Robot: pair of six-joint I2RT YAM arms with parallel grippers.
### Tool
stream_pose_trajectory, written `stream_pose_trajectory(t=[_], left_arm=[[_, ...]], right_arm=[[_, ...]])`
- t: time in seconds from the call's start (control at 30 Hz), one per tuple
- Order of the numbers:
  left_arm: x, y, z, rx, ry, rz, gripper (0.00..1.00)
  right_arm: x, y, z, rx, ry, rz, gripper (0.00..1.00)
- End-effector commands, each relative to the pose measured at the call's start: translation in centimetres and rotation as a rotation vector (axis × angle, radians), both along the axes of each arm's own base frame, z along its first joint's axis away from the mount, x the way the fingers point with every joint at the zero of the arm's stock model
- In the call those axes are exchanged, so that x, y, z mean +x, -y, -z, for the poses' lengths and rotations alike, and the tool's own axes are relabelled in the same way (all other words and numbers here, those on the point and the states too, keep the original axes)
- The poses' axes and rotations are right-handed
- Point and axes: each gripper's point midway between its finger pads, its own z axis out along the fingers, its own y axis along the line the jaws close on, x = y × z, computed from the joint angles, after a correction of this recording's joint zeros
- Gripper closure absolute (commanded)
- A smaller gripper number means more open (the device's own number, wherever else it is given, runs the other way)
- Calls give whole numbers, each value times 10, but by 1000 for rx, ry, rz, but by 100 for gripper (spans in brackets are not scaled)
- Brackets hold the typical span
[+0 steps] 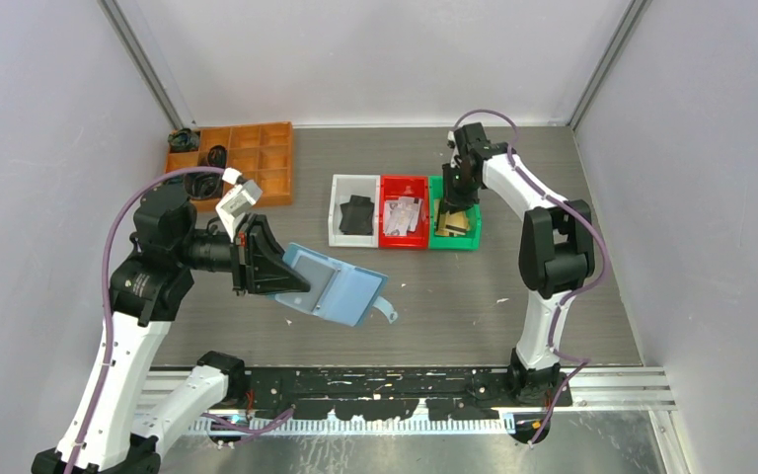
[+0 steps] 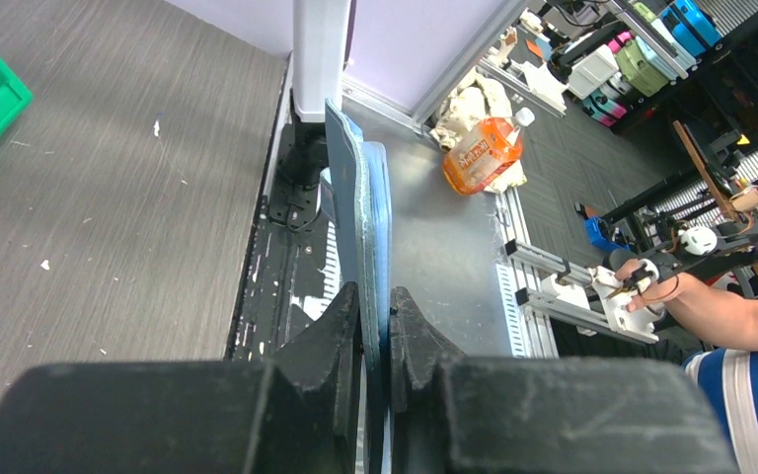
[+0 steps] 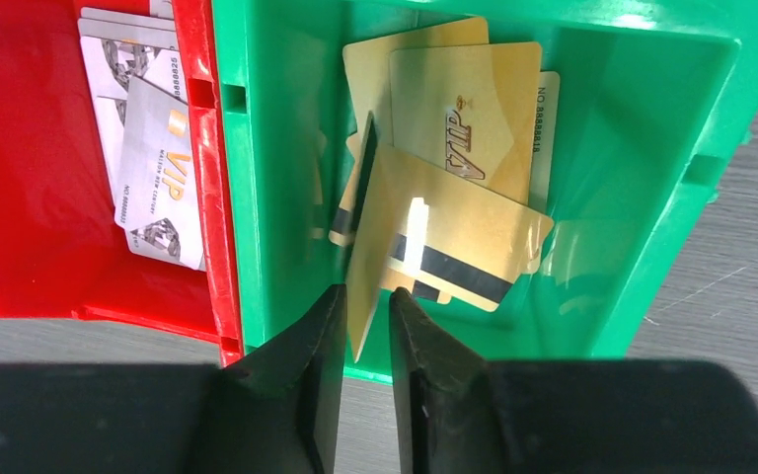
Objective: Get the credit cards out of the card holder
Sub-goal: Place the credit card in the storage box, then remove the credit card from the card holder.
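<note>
The teal-blue card holder point(image 1: 341, 286) hangs open above the table's front left, its strap dangling at the right. My left gripper point(image 1: 291, 281) is shut on its edge. In the left wrist view the holder point(image 2: 365, 197) runs edge-on between the closed fingers of the left gripper point(image 2: 376, 296). My right gripper point(image 1: 454, 209) hovers over the green bin point(image 1: 454, 242). Its jaws point(image 3: 365, 296) stand slightly apart, and a gold credit card point(image 3: 367, 247) stands on edge between the tips, leaning on the left finger. More gold credit cards point(image 3: 464, 128) lie in the bin.
A red bin point(image 1: 403, 185) beside the green one holds silver cards point(image 3: 153, 168). A white bin point(image 1: 336, 212) to its left holds a black object point(image 1: 357, 215). An orange compartment tray point(image 1: 247, 158) sits at the back left.
</note>
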Motion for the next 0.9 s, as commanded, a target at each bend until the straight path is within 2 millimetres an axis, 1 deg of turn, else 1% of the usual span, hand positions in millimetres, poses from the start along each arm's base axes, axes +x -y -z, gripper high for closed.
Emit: stream_pose_trajectory(t=[0.0,0.1,0.2,0.27,0.33,0.4,0.47,0.5,0.53,0.57,0.6,0.67,0.7,0.73,0.8,0.83,0.87], left_arm=[[-5,-2,-15,-17,60,6,100],[-4,-2,-15,-16,61,0,100],[0,-1,-15,-14,62,-10,100],[2,-1,-15,-11,54,-10,100],[3,0,-14,-10,53,-11,100],[5,0,-14,-9,56,-19,100],[6,0,-13,-7,54,-25,100],[7,0,-13,-6,53,-26,100],[8,1,-12,-5,51,-26,100],[8,1,-12,-6,51,-25,100],[9,1,-12,-5,49,-24,100],[9,1,-11,-4,44,-21,100],[9,1,-11,-3,39,-19,100],[8,1,-11,-3,37,-14,100],[7,1,-10,-3,32,-10,100],[6,1,-10,-2,30,-10,100],[6,0,-11,-2,32,-12,100]], right_arm=[[14,7,-42,-35,134,19,68],[18,16,-69,-66,208,52,59],[20,17,-105,-51,287,65,49],[18,17,-133,-27,349,68,47],[11,8,-164,51,417,59,46],[-4,-13,-198,198,473,14,43],[-29,-42,-237,416,522,-53,38],[-45,-59,-263,547,564,-104,34],[-62,-73,-283,666,585,-144,29],[-82,-86,-308,774,635,-203,22],[-103,-96,-319,871,641,-259,16],[-145,-111,-358,1051,690,-375,6],[-164,-120,-369,1116,688,-436,3],[-182,-129,-375,1145,676,-491,2],[-214,-147,-374,1154,642,-597,1],[-235,-157,-374,1172,624,-665,1],[-249,-163,-373,1187,608,-712,1]])
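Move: Inside the green storage box, the right hand points down with the card between its slightly open fingertips, about 2 cm below the hand point. The card holder it heads for next is roughly 33 cm back, 21 cm left and 30 cm higher. The green box's middle is about 2 cm ahead, 2 cm right and 4 cm below; the red box's is 2 cm ahead, 9 cm left and equally low. From the left hand, the gripped holder's middle is some 5 cm right and 1 cm back, level. Opening its fingers wide, the right hand eases a centimetre or so right and lets go of the card, then climbs fast out of the green box, about 35 cm up, while sweeping back and left towards the card holder. The wrist swings the fingers from pointing down to pointing left, some 75 degrees. The left hand keeps its pinch on the holder and drifts about a centimetre forward. ##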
